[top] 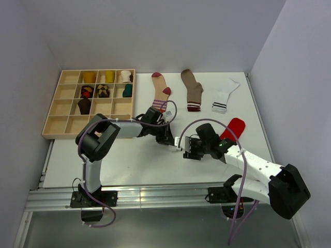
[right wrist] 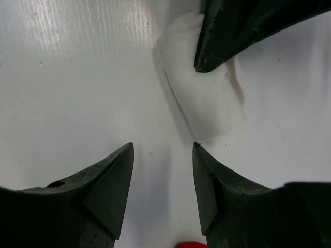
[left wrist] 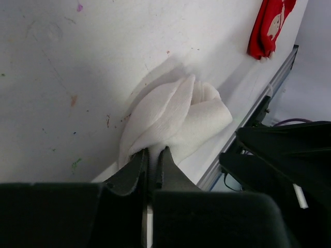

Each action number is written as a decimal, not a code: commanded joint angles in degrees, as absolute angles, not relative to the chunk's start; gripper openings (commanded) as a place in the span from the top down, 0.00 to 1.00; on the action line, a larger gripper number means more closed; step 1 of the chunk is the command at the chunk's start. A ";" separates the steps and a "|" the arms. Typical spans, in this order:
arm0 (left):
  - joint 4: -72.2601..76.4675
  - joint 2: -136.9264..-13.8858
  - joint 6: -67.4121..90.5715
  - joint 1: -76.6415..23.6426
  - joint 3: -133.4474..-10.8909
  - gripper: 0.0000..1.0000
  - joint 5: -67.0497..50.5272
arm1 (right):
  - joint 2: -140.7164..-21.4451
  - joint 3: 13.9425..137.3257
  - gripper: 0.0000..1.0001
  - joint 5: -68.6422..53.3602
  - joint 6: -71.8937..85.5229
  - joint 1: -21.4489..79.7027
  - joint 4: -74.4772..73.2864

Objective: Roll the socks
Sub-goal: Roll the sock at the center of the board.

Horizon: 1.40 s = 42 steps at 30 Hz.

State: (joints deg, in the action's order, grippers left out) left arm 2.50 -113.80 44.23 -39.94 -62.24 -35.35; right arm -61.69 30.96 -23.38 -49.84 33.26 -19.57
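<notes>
A plain white sock (left wrist: 176,116), partly rolled into a bundle, lies on the white table between my two grippers. My left gripper (left wrist: 152,155) is shut on the near edge of it; in the top view this gripper (top: 169,138) reaches in from the left. My right gripper (right wrist: 163,149) is open and holds nothing, its tips just short of the white sock (right wrist: 207,103). The left gripper's dark finger (right wrist: 232,31) covers the bundle's far end. A red sock (top: 232,129) lies to the right of the right gripper (top: 185,147). The red sock (left wrist: 269,23) has white marks.
Three flat socks lie at the back: a beige one with red toe (top: 161,93), a brown one (top: 192,90), a white one with dark stripes (top: 225,95). A wooden compartment tray (top: 62,111) at back left holds several rolled socks. Walls close in on both sides.
</notes>
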 commanded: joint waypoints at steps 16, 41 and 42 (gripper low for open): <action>-11.25 -121.11 39.03 -36.83 -66.62 1.00 -38.58 | -69.52 27.69 0.43 -7.74 -57.30 43.42 -1.76; -1.71 -114.71 42.44 -36.39 -61.37 0.62 -35.96 | -85.95 39.63 0.80 -8.96 -53.62 44.21 -12.45; -0.45 -113.13 43.50 -36.13 -60.04 0.56 -34.73 | -86.48 41.12 0.81 -10.18 -53.27 44.03 -13.87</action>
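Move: The left hand keeps its shut fingers on the rolled white sock, whose middle lies about 2 cm to that hand's right, roughly level fore and aft and 1 cm lower. From the right hand's half-open fingers the white sock is some 5 cm ahead, 4 cm to the left and 5 cm below. The red sock lies about 8 cm ahead and 20 cm to the right of the right hand, the tan striped sock about 29 cm ahead and 12 cm left. Forward, with a drop of about 4 cm and a slighter drift left, the right hand goes some 5 cm to the white roll, tipping its fingers steeper, then closes them partway to pinch the sock. The left hand stays put at first, tilting about 10 degrees, then opens its fingers around the sock late on, easing about 1.5 cm left. ##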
